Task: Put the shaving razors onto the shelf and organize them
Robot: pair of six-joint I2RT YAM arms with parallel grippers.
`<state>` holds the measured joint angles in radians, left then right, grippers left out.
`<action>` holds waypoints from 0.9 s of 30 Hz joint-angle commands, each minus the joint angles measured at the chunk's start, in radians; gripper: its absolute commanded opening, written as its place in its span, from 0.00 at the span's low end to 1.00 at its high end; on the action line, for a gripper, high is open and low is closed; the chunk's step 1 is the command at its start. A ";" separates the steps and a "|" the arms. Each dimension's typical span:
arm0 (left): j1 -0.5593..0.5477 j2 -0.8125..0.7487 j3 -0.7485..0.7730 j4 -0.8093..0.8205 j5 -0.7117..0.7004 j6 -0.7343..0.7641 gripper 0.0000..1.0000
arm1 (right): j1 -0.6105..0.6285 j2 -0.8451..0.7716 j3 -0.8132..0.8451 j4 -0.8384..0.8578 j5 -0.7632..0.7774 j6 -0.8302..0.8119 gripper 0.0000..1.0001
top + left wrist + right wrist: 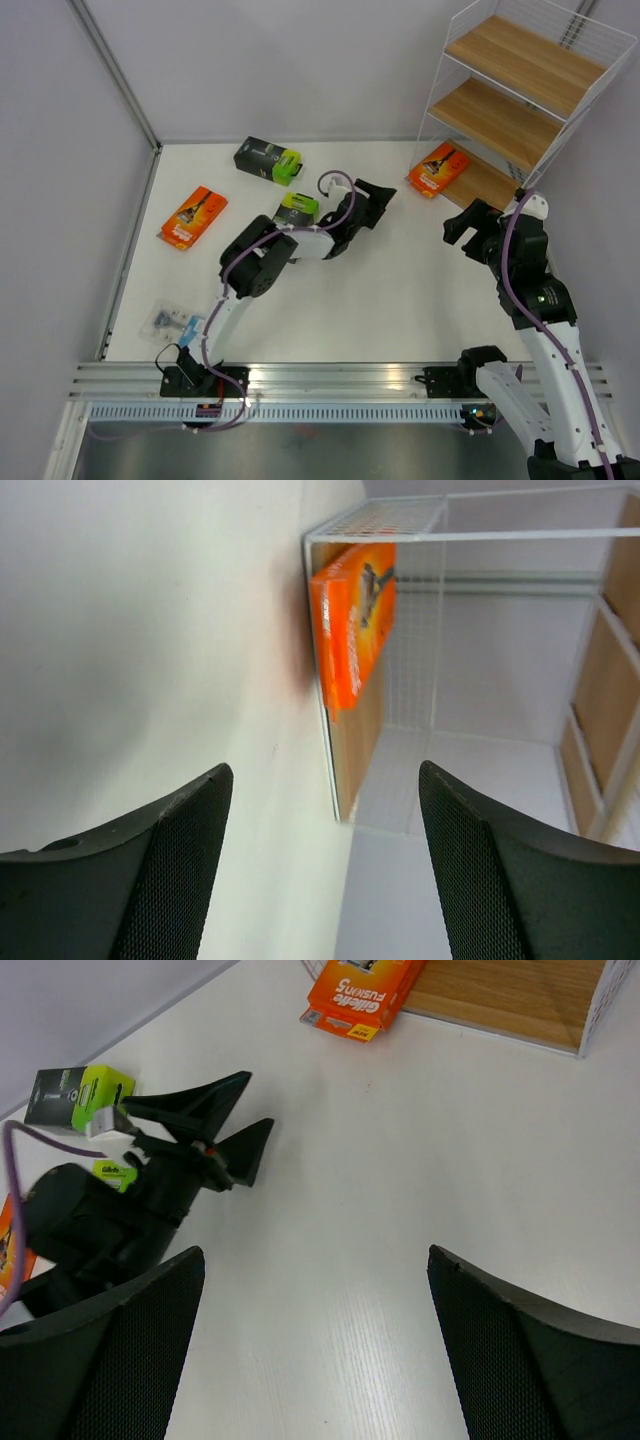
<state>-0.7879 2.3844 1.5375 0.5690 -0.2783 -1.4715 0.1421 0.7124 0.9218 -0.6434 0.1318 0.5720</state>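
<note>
The white wire shelf (pixel 452 88) with three wooden boards stands at the back right. One orange razor pack (pixel 438 168) lies half on its lowest board, also seen in the left wrist view (pixel 352 620) and right wrist view (pixel 362 995). A second orange pack (pixel 193 216) lies at the left. One black box with a lime end (pixel 268 160) lies at the back. Another (pixel 298 208) is partly hidden by the left arm. A clear blister pack (pixel 172 322) lies front left. My left gripper (pixel 378 198) is open and empty, left of the shelf. My right gripper (pixel 466 224) is open and empty, in front of the shelf.
A grey wall borders the table at the back and left. The shelf's wire frame (pixel 380 520) and lowest board (pixel 510 1000) lie close ahead of both grippers. The left gripper's fingers (pixel 225 1110) show in the right wrist view, over the white table (pixel 400 290).
</note>
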 commanded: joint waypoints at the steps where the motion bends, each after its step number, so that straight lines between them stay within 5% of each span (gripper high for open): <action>1: 0.077 -0.258 -0.219 0.141 0.166 0.079 0.80 | 0.004 -0.014 -0.004 -0.013 -0.052 0.020 0.98; 5: 0.198 -0.462 -0.359 0.034 0.462 0.248 0.80 | 0.004 -0.030 -0.044 0.005 -0.127 0.017 0.98; 8: 0.308 -0.566 -0.314 -0.310 0.620 0.459 0.78 | 0.004 -0.045 -0.072 0.001 -0.173 0.012 0.98; 9: 0.329 -0.621 -0.307 -0.478 0.620 0.511 0.78 | 0.004 -0.050 -0.080 0.001 -0.187 0.014 0.98; 12: 0.412 -0.718 -0.339 -0.648 0.608 0.644 0.78 | 0.004 -0.059 -0.109 0.013 -0.218 0.026 0.98; 18: 0.614 -0.932 -0.433 -0.862 0.472 0.732 0.82 | 0.004 -0.065 -0.153 0.074 -0.273 0.040 0.98; 22: 0.899 -0.990 -0.548 -0.894 0.565 0.682 0.82 | 0.004 -0.044 -0.162 0.096 -0.288 0.029 0.98; 27: 1.123 -1.025 -0.648 -0.873 0.584 0.648 0.80 | 0.004 -0.007 -0.201 0.178 -0.337 0.057 0.98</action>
<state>0.2523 1.3975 0.9382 -0.2634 0.2661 -0.8219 0.1421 0.6819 0.7467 -0.5583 -0.1535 0.6029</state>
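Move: The orange razor box still lying on the table is roughly 52 cm to the left hand's left, about 2 cm back and 6 cm below. On the way stands the near green-black box, some 25 cm left and 4 cm back, with the far green-black box about 32 cm left and 16 cm ahead. The razor box already on the bottom shelf is about 16 cm right and 11 cm ahead. From the right hand, the table's orange box lies roughly 67 cm left, 18 cm ahead and well below. The left hand, empty and staying wide open, sweeps fast some 48 cm to the left and a little back, away from the shelf and towards the other orange razor box, climbing about 13 cm to pass over the near green-black box and then sinking about 7 cm, while it rolls left side up some 25 degrees and its fingers tip farther down. The right hand, also open and empty, eases about 5 cm left and 5 cm down over bare table, turning slightly counter-clockwise. ##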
